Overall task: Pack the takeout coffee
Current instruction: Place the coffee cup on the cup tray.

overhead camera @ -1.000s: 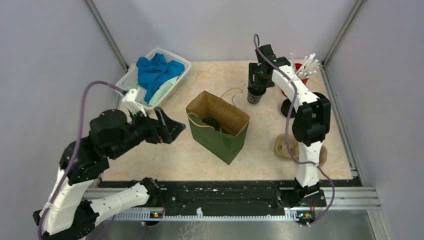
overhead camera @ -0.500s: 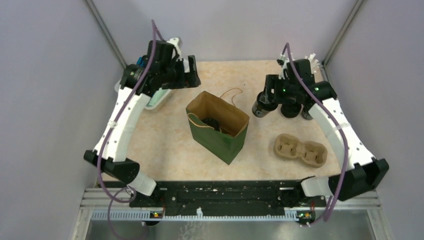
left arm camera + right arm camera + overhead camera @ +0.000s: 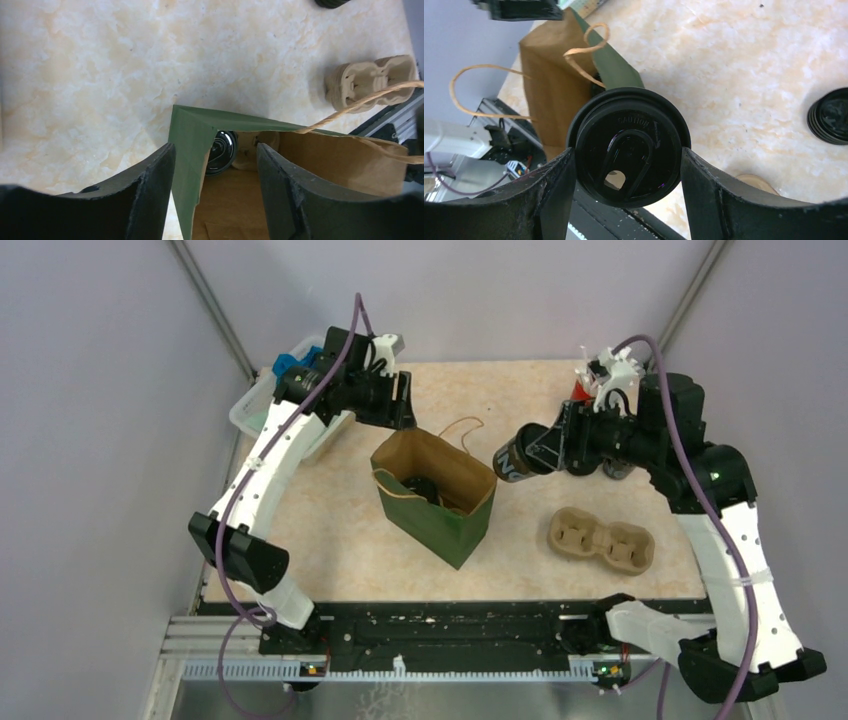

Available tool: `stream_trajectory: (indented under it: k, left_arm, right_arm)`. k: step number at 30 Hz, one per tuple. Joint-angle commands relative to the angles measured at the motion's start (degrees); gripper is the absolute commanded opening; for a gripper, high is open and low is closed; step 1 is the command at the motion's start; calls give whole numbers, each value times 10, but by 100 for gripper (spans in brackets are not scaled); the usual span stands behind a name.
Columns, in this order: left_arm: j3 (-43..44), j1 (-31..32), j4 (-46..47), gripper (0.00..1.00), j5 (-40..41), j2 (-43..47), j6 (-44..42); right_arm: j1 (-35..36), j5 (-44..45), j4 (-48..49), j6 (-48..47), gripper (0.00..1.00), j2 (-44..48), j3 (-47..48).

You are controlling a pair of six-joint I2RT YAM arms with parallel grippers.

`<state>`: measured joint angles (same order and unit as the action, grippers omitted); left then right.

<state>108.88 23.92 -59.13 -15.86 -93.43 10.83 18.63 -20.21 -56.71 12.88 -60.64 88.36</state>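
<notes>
The takeout coffee shows as small black lidded cups. My right gripper [image 3: 522, 455] [image 3: 626, 167] is shut on one cup [image 3: 512, 462] [image 3: 629, 135], held tilted on its side just right of the green paper bag [image 3: 440, 515] [image 3: 551, 85]. A second cup [image 3: 423, 485] [image 3: 223, 150] lies inside the bag. A third black lid [image 3: 831, 116] [image 3: 331, 2] rests on the table. My left gripper [image 3: 402, 412] [image 3: 214, 148] is open and straddles the bag's far left corner [image 3: 187, 150], one finger outside and one inside.
A tan pulp two-cup carrier [image 3: 600, 542] [image 3: 367, 82] lies right of the bag. The red cup of white sticks [image 3: 592, 380] stands at the back right. A white basket [image 3: 255, 405] with blue cloth sits at the back left. The bag's twine handles [image 3: 584, 47] stick up.
The left arm swung forward onto the bag's far corner and its jaws narrowed. The right arm carried the cup left toward the bag's mouth, tipping it onto its side.
</notes>
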Motion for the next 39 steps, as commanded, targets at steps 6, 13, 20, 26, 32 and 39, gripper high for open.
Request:
stream_trajectory:
  k: [6, 13, 20, 26, 32, 39]
  left_arm:
    - [-11, -1, 20, 57, 2, -20, -58]
    - [-32, 0, 31, 42, -7, -22, -63]
    - [-36, 0, 47, 26, -10, -28, -72]
    - [-65, 0, 93, 10, 12, -2, -74]
    - [-123, 0, 147, 0, 55, 49, -69]
    - [-222, -1, 224, 0, 91, 136, -55]
  right_arm:
    - [2, -37, -34, -31, 49, 18, 59]
    - [1, 45, 35, 12, 42, 75, 18]
    - [2, 16, 49, -16, 28, 68, 32]
    - [3, -108, 59, -44, 24, 18, 88]
    - [28, -160, 115, -34, 22, -5, 96]
    - [222, -13, 71, -110, 20, -100, 185]
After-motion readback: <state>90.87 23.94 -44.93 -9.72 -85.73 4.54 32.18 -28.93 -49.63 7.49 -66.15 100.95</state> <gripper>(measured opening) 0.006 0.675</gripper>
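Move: The bag's far-left rim corner lies some 5 cm below the open left hand and about 1 cm ahead. From the right hand, which already holds the coffee, the cup tray in the bag is level fore and aft, about 20 cm left and 33 below. The packed coffee stands 3 cm ahead, 24 left and 26 below that hand; the spare trays lie 17 cm right, 4 back and 34 below. Left hand sinks about 4 cm, pinching the bag's corner; right lifts its held coffee some 9 cm, then left. ##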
